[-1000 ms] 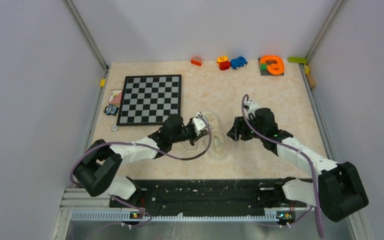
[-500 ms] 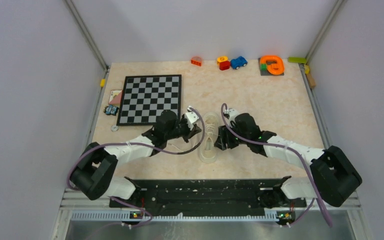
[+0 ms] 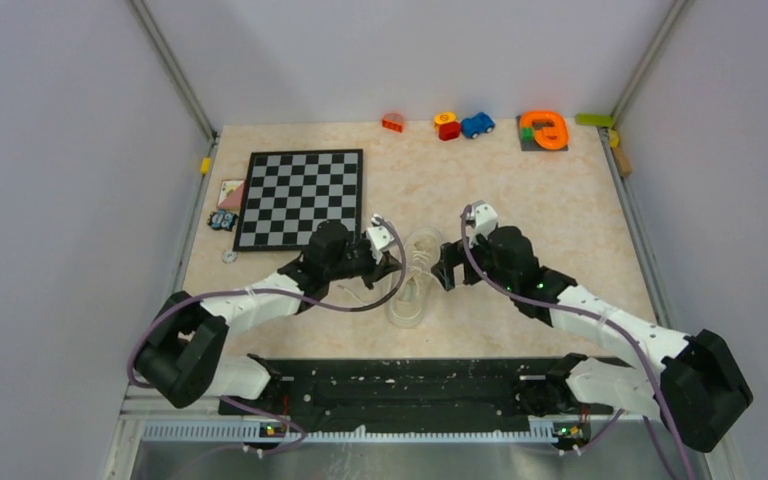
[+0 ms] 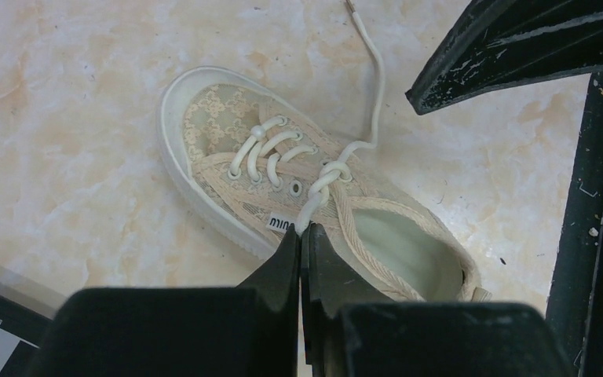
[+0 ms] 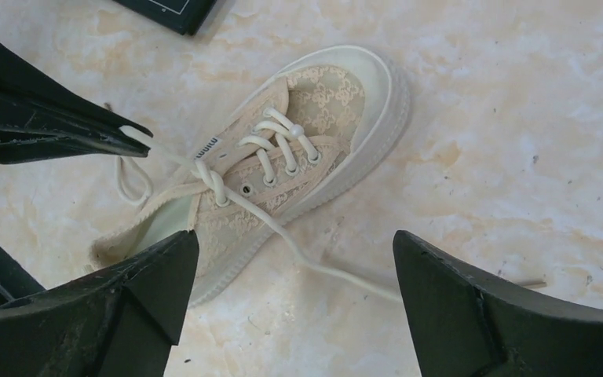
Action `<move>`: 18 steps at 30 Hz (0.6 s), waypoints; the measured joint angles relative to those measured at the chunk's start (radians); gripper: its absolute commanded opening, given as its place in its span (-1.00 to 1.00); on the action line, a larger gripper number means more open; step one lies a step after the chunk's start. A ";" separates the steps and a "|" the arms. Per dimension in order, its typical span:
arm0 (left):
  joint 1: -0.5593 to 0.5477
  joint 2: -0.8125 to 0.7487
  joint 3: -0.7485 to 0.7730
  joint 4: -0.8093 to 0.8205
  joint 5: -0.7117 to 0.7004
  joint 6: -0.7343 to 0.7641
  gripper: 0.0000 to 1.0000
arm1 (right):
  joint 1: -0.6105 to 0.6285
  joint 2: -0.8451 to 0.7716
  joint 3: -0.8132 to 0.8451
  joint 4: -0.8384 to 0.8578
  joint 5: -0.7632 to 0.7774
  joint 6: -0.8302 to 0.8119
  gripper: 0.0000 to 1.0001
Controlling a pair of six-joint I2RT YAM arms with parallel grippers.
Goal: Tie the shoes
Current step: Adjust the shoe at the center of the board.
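Note:
The cream sneaker lies in the middle of the table, toe pointing away, between both grippers. Its laces are crossed in a single knot above the eyelets. My left gripper is shut on one lace end just left of the shoe's opening. The other lace trails loose across the table on the right side. My right gripper hangs open above that loose lace, beside the shoe, holding nothing.
A chessboard lies at the back left, with small items beside it. Toy blocks, a blue car and an orange ring line the far edge. Each wrist view shows the other arm's fingers close by.
The right gripper moved in to the shoe's right side and opened wide. The shoe slid a little to the left. The left gripper stayed shut on its lace.

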 measured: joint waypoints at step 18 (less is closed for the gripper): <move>0.000 -0.062 -0.072 0.063 -0.031 -0.023 -1.00 | -0.010 0.261 0.047 0.029 -0.130 -0.202 0.10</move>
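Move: The free lace running off the shoe's right flank is what the right hand seems to be after: some 3 cm to its left, about 1 cm ahead and roughly 9 cm below. The knot sits about 6 cm left of that hand, level with it fore and aft and 6 cm lower; the heel is about 11 cm back and 8 cm left. From the left hand, this lace lies about 9 cm right, level, and 8 cm down. The free lace beside the shoe is approached from above by the right hand, which sinks about 6 cm and, late on, drifts 1.5 cm left towards the shoe. Its fingers close from wide open to about half and the wrist turns some 10 degrees counter-clockwise, its left side dipping. The left hand keeps the other lace pinched, almost in place. ##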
